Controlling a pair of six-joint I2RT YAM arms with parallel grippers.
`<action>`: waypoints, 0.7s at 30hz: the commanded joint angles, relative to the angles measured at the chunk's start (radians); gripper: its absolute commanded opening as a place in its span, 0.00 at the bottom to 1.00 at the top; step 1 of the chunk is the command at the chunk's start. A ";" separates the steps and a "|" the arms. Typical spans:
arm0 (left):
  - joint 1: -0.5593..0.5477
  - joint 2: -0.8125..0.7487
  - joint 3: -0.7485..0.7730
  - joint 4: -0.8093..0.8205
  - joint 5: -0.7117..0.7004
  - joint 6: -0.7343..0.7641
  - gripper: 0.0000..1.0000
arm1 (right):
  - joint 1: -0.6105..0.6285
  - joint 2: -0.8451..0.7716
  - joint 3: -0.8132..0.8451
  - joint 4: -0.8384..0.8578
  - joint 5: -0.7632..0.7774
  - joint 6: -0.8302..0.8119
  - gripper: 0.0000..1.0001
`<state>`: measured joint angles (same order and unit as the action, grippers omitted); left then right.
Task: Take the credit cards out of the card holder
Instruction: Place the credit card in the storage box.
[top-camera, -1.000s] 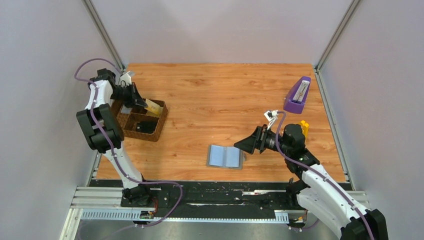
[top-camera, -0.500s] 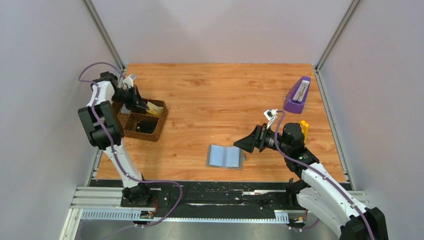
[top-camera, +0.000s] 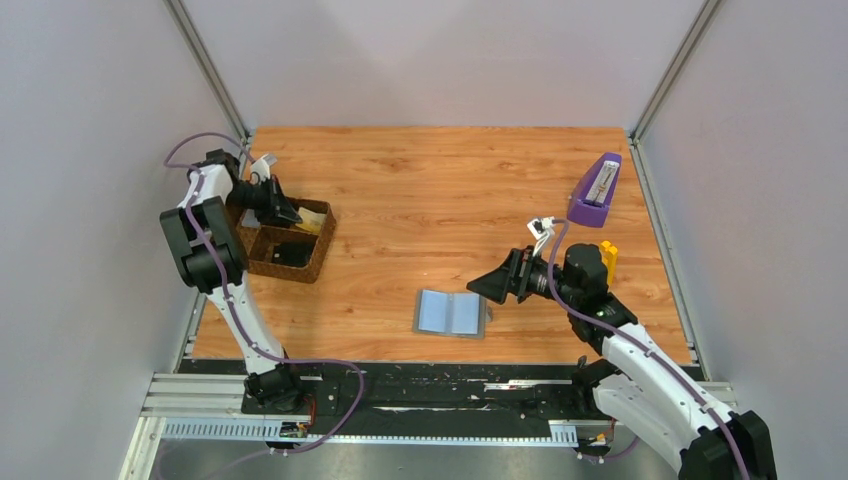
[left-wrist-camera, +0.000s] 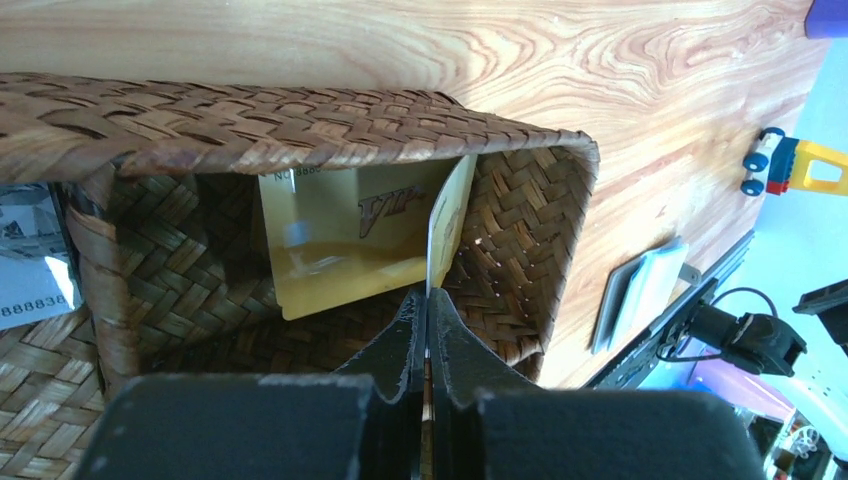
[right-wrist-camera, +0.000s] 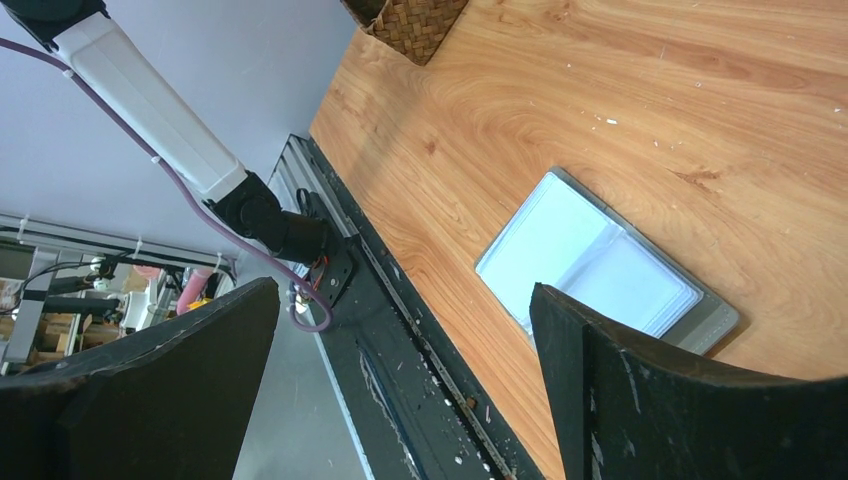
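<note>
The card holder lies open on the table near the front edge, its pale blue-grey pockets facing up. My right gripper hovers just to its right, open and holding nothing, its jaws wide apart. My left gripper reaches into the back right compartment of the brown woven tray. It is shut on a gold credit card held edge-on. A second gold card lies against the wall of that compartment. A whitish card shows in the compartment beside it.
A purple wedge-shaped object stands at the back right. Near the right arm sits a yellow toy. The table is walled on three sides, with a black rail along the front.
My left gripper has gone deeper into the tray compartment with the gold card. The right gripper has hardly moved; the card holder has not moved.
</note>
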<state>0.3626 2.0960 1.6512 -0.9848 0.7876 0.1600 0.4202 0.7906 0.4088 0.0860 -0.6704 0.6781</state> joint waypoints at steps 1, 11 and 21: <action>0.002 0.026 0.049 0.017 -0.007 0.019 0.08 | -0.004 0.009 0.047 0.024 0.017 -0.019 1.00; -0.017 0.052 0.084 0.015 -0.061 0.003 0.25 | -0.004 0.013 0.047 0.028 0.032 -0.013 1.00; -0.036 0.056 0.132 0.000 -0.112 -0.020 0.35 | -0.004 0.058 0.070 -0.009 0.074 0.001 1.00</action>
<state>0.3397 2.1544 1.7313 -0.9771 0.6971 0.1513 0.4198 0.8322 0.4225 0.0811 -0.6270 0.6788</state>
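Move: The left hand already holds the gold credit card upright inside the far right compartment of the storage box. The gold card already in there lies about 3 cm to the right, 1 cm ahead and 4 cm below. The white card in the next compartment is some 11 cm left, level, 5 cm lower; the black card about 8 cm back, straight behind, 6 cm lower. From the idle right hand that gold card is roughly 41 cm left, 20 cm ahead and 14 cm down. Easing forward and down, about 1.5 cm each way, with a slight drift left and a small roll of some 5 degrees, the left hand opens its fingers from shut to about a third. They let go of the gold card low in the far right compartment and stay there, one on either side of its near end. ##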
